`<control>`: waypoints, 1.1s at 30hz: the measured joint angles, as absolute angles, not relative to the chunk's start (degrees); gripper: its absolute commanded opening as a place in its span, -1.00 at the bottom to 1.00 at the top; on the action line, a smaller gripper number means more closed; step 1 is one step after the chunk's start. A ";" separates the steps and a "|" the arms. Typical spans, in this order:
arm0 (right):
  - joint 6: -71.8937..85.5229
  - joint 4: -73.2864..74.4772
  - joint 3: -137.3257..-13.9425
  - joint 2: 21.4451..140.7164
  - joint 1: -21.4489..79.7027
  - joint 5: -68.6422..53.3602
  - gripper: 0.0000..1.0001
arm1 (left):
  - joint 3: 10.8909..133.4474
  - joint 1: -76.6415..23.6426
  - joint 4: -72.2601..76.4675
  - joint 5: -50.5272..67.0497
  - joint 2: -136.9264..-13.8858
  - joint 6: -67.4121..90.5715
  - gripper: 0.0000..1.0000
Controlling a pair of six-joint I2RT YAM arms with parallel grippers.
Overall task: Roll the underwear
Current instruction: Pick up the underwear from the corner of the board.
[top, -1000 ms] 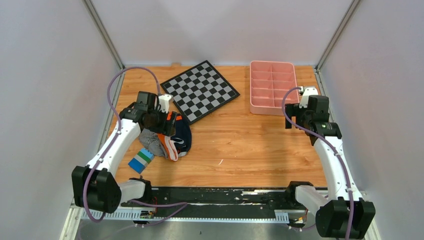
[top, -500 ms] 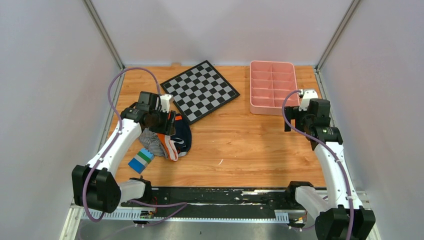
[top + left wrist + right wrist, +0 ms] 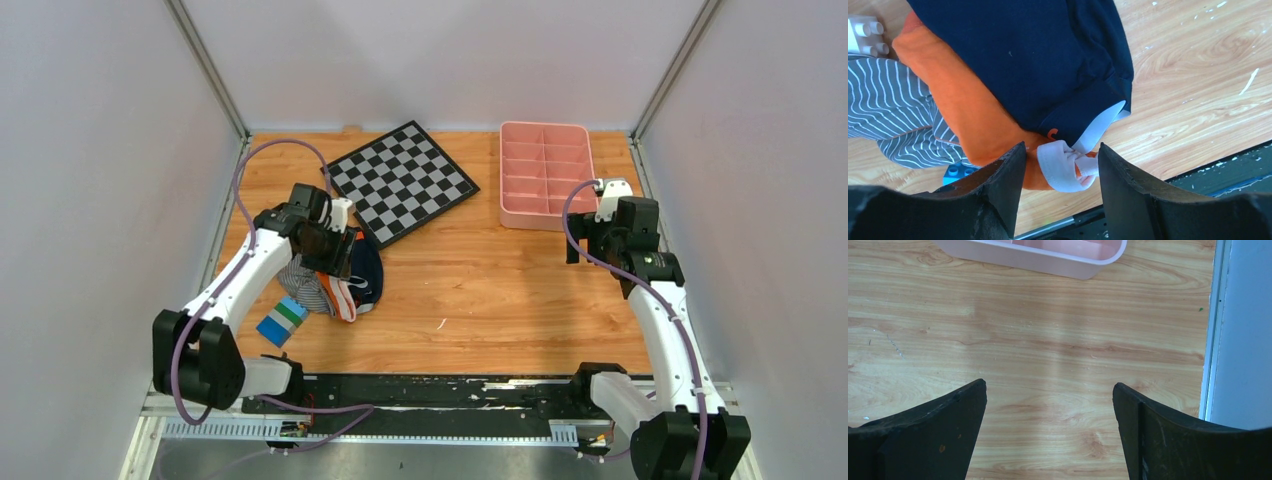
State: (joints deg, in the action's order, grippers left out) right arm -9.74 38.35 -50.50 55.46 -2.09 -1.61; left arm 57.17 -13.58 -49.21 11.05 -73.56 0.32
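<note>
The underwear (image 3: 963, 115) is bright orange with white trim. It lies crumpled in a pile at the table's left (image 3: 345, 293), partly under a navy pair (image 3: 1038, 55). My left gripper (image 3: 1060, 150) hovers over the pile (image 3: 330, 255). Its jaws stand apart on either side of a bunched white trim band (image 3: 1060, 167) at the orange fabric's edge. Whether the pads press the cloth I cannot tell. My right gripper (image 3: 1049, 387) is wide open over bare wood at the right (image 3: 582, 245), holding nothing.
A grey-and-white striped garment (image 3: 893, 110) lies beside the orange fabric. A white brick (image 3: 865, 35) and a blue-green block (image 3: 281, 320) sit by the pile. A checkerboard (image 3: 400, 180) and a pink compartment tray (image 3: 545, 218) lie at the back.
The left gripper's jaws have narrowed, and the arm has shifted slightly right over the pile. The right arm has barely moved.
</note>
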 measured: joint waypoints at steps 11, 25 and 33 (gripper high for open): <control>-9.74 38.33 -50.50 55.75 -2.13 -1.61 0.93 | 59.31 -15.59 -51.88 7.84 -76.09 -1.89 -0.63; -10.72 38.30 -50.50 55.42 -2.17 -1.10 0.92 | 70.15 -15.97 -55.53 10.33 -75.66 -3.29 -1.00; -12.38 39.31 -52.18 55.40 -2.17 -1.19 0.92 | 79.79 -27.79 -54.00 15.16 -68.75 -3.60 -1.00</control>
State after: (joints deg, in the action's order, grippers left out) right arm -12.38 39.31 -52.18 55.40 -2.17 -1.19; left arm 79.79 -27.79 -54.00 15.16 -68.75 -3.60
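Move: Just under the left gripper's parted fingers, about 2 cm lower and 2 cm back, lies the white waistband end of the orange underwear. The navy cloth is some 4 cm ahead and 4 cm right of the hand, and the striped cloth about 7 cm left and 3 cm ahead. The toy bricks sit roughly 12 cm left and 5 cm back. From the right hand the waistband is about 48 cm left, 7 cm back and 8 cm lower. Sinking about 1 cm onto the waistband, the left hand shuts its half-open fingers fully and pinches the cloth. It then climbs with it, slowly at first and then fast, to finish some 15 cm up and 9 cm to the right, away from the striped cloth, while the wrist turns clockwise and its fingers tip up towards forward, about 20 degrees each. ##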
